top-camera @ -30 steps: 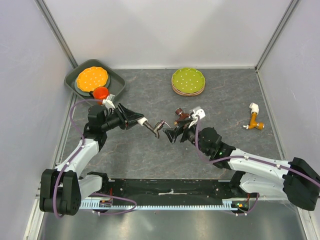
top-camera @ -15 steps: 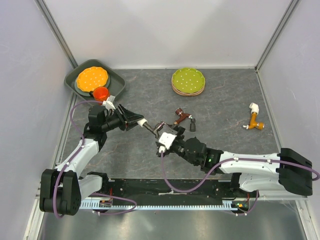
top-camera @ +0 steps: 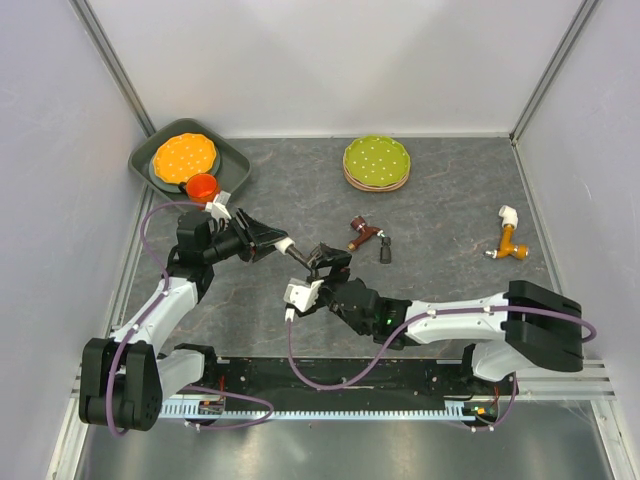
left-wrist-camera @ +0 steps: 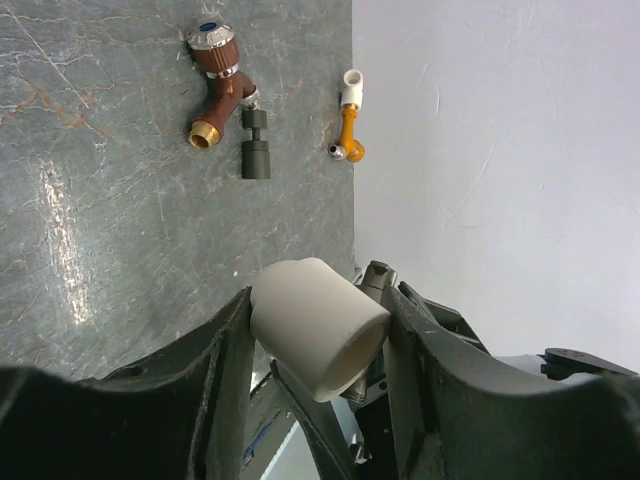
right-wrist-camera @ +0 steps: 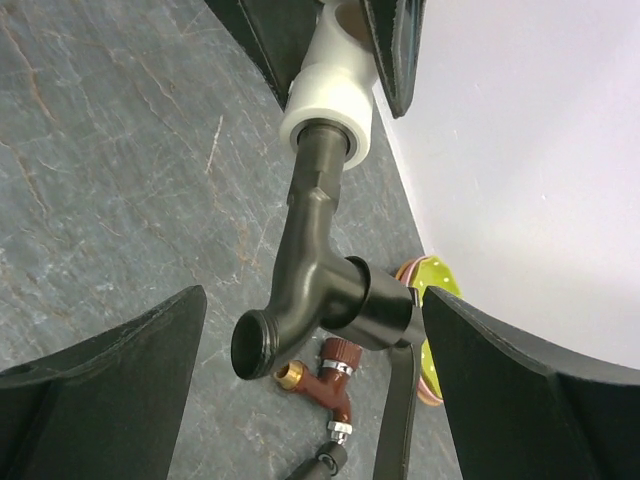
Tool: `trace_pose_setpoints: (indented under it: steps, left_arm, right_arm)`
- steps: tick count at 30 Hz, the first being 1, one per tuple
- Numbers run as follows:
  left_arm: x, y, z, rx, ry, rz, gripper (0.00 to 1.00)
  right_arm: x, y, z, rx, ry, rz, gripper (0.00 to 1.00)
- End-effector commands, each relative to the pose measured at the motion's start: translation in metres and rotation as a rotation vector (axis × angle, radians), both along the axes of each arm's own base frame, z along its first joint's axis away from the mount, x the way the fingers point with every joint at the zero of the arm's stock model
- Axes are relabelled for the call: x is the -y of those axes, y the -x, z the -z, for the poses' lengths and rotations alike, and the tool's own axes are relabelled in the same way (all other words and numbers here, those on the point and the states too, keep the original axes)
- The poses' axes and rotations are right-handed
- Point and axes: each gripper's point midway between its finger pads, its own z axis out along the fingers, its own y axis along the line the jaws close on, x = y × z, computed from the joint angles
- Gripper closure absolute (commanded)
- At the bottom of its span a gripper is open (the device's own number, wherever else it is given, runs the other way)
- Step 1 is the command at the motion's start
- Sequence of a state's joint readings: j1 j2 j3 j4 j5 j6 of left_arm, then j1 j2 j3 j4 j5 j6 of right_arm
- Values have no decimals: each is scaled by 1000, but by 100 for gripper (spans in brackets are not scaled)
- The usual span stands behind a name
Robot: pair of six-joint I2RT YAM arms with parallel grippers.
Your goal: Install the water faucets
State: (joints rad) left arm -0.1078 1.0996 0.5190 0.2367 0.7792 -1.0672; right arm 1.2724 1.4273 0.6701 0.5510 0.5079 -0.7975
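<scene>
My left gripper is shut on a white elbow fitting and holds it above the table. In the left wrist view, the fitting sits between the fingers of the left gripper. A dark grey bent tap sticks out of the fitting. In the right wrist view, the tap enters the white fitting. My right gripper is open, one finger on each side of the tap, not touching it. It reaches the tap from the near side.
A reddish-brown tap and a small dark piece lie on the table right of the grippers. An orange tap with a white elbow lies far right. Green dotted plates stand at the back. A grey tray with an orange plate and an orange cup stands back left.
My right wrist has swung left and nearer and turned round the dark tap. The left gripper with the fitting and tap has stayed in place.
</scene>
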Motion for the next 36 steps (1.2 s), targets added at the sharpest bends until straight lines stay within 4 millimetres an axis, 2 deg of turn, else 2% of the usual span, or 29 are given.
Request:
trace_pose_setpoints:
  steps: [1, 2, 4, 9, 10, 12, 13, 16, 18, 24, 26, 31, 33, 34, 36]
  left_arm:
    - [3, -4, -34, 117, 20, 38, 98]
    - [3, -4, -34, 116, 21, 39, 98]
    - [3, -4, -34, 118, 22, 42, 98]
    - [4, -3, -37, 130, 25, 49, 98]
    - [4, -3, -37, 131, 25, 48, 98]
    - [4, -3, -37, 130, 27, 50, 98]
    - [4, -3, -38, 135, 27, 49, 98]
    - [4, -2, -39, 137, 30, 51, 98]
    - [4, -2, -40, 139, 31, 51, 98]
    - [5, -2, -41, 144, 34, 54, 98]
    - [5, -2, -41, 145, 35, 55, 98]
    - [5, -1, -44, 166, 40, 59, 98]
    - [5, -1, -45, 169, 42, 60, 98]
    - [5, -1, -45, 171, 43, 60, 98]
    - [5, -1, -46, 178, 46, 61, 98]
  right_arm:
    - [-5, -14, -31, 123, -53, 69, 5]
    - [-7, -15, -25, 138, -25, 73, 7]
    - [-7, -18, -29, 162, -41, 97, 9]
    - [-13, -21, -27, 168, -56, 114, 24]
    - [-14, -21, -26, 160, -57, 114, 31]
    - [-17, -20, -27, 128, -86, 114, 41]
    - [-18, -19, -24, 107, -83, 110, 50]
    - [-23, -13, -24, 28, -134, 86, 65]
    - [-26, -11, -22, -20, -154, 73, 71]
    - [-32, -5, -23, -168, -293, 58, 96]
    - [-35, -5, -24, -249, -368, 43, 100]
    - [-39, -9, -42, -522, -640, 5, 100]
    - [-34, -19, -49, -625, -733, -18, 100]
    - [-25, -32, -48, -674, -788, 3, 100]
    - [-27, -30, -58, -821, -922, -42, 100]
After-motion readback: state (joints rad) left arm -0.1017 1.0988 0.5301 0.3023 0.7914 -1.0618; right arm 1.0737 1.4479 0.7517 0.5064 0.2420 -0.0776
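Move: The dark faucet, jutting from the white elbow, lies just ahead of the right hand's open fingers: roughly 3 cm forward, 2 cm left, about level. The elbow is some 6 cm forward and 6 cm left of that hand. On the table about 15 cm below, the brown faucet is 7 cm ahead and 11 cm right, the black fitting 3 cm ahead and 16 cm right. From the left hand, the dark faucet lies about 3 cm back and 4 cm right. Forward and a little down at first, the right hand eases about 2 cm onto the dark faucet's body, shifts slightly left and closes its fingers on it. It then rolls some 40 degrees about its finger line, clockwise looking along the fingers towards the elbow. The left hand keeps its pinch on the white elbow, rising about 1.5 cm. ##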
